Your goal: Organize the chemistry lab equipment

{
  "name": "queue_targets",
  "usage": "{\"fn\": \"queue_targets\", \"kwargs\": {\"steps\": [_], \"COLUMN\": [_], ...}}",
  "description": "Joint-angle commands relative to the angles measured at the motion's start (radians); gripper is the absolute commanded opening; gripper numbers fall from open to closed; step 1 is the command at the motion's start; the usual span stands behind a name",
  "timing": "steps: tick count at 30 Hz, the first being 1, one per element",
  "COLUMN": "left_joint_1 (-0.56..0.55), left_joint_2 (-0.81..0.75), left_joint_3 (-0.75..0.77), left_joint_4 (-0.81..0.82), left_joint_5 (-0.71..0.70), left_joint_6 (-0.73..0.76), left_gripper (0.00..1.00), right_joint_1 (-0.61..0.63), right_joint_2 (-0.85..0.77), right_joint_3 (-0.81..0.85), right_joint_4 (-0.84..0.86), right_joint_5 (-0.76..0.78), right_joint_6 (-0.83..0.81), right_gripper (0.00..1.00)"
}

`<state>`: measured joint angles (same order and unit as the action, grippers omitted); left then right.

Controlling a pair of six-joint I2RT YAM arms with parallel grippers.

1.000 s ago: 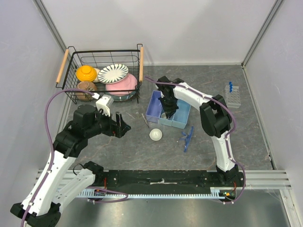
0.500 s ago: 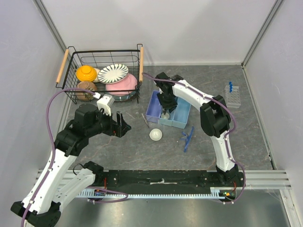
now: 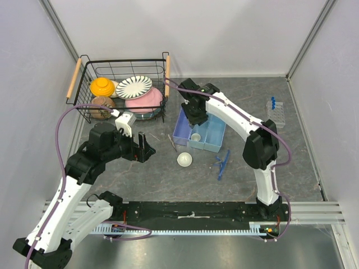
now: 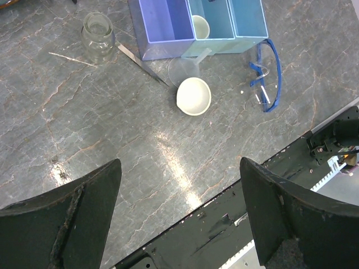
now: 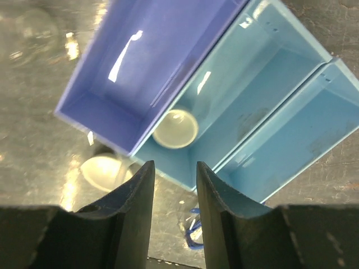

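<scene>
A tiny white cup stands alone in the middle light-blue compartment of the bin set, also in the top view as the cup. My right gripper hangs open above it, nothing between its fingers; from above the right gripper sits over the bins' back edge. The white dish lies on the table in front of the bins, a thin metal spatula to its left. Blue-framed clear glasses lie to its right. My left gripper is wide open and empty, left of the dish.
A clear tube rack with blue-capped tubes stands at the far right. A black wire basket of crockery sits at the back left. A glass jar and a clear funnel stand near the purple bin.
My right gripper has opened, let go of the tiny cup in the light-blue compartment, and risen back toward the bins' far edge. The left arm has not moved.
</scene>
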<state>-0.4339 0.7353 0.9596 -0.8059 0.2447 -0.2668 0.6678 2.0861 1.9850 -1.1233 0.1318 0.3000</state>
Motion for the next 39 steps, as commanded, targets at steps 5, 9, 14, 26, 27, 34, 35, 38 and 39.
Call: {"fn": "queue_targets", "kwargs": {"steps": [5, 9, 14, 26, 27, 34, 35, 38, 39], "left_joint_1": [0.0, 0.0, 0.0, 0.0, 0.0, -0.002, 0.0, 0.0, -0.002], "left_joint_2": [0.003, -0.004, -0.017, -0.027, -0.025, -0.005, -0.004, -0.002, -0.001], "left_joint_3": [0.021, 0.044, 0.083, 0.102, 0.102, 0.102, 0.102, 0.102, 0.1], "left_joint_4": [0.016, 0.005, -0.022, -0.072, -0.073, -0.064, -0.062, -0.059, -0.058], "left_joint_5": [-0.01, -0.027, -0.048, -0.084, -0.085, -0.087, -0.087, -0.085, -0.085], "left_joint_6": [0.037, 0.026, 0.012, 0.011, 0.014, 0.018, 0.018, 0.021, 0.021], "left_gripper": [0.92, 0.92, 0.92, 0.92, 0.92, 0.92, 0.92, 0.92, 0.92], "right_joint_1": [0.182, 0.208, 0.208, 0.204, 0.204, 0.196, 0.196, 0.194, 0.194], "right_joint_2": [-0.173, -0.179, -0.104, 0.222, 0.224, 0.244, 0.249, 0.259, 0.265], "right_joint_3": [-0.008, -0.055, -0.026, 0.278, 0.273, 0.258, 0.258, 0.262, 0.268], "right_joint_4": [-0.004, 0.115, 0.23, 0.257, 0.26, 0.29, 0.296, 0.307, 0.309], "right_joint_5": [0.042, 0.011, -0.012, -0.041, -0.044, -0.054, -0.055, -0.06, -0.057], "right_joint_6": [0.045, 0.07, 0.088, 0.083, 0.083, 0.079, 0.077, 0.076, 0.076], "right_gripper": [0.43, 0.45, 0.5, 0.62, 0.63, 0.68, 0.67, 0.68, 0.68]}}
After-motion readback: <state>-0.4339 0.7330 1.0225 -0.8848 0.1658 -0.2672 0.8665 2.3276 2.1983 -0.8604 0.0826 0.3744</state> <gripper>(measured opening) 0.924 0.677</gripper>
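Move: The glass jar stands about 15 cm to the right hand's left, level with it fore and aft and some 9 cm below. The tweezers lie 10 cm left and 4 cm back, the organizer box almost beneath, 4 cm right, and the white bowl 12 cm back and 3 cm left. From the left hand the jar is about 15 cm ahead, 6 cm right and 20 cm lower. The right hand arcs up and back, then about 15 cm left and down towards the glass jar, fingers opening wider. ##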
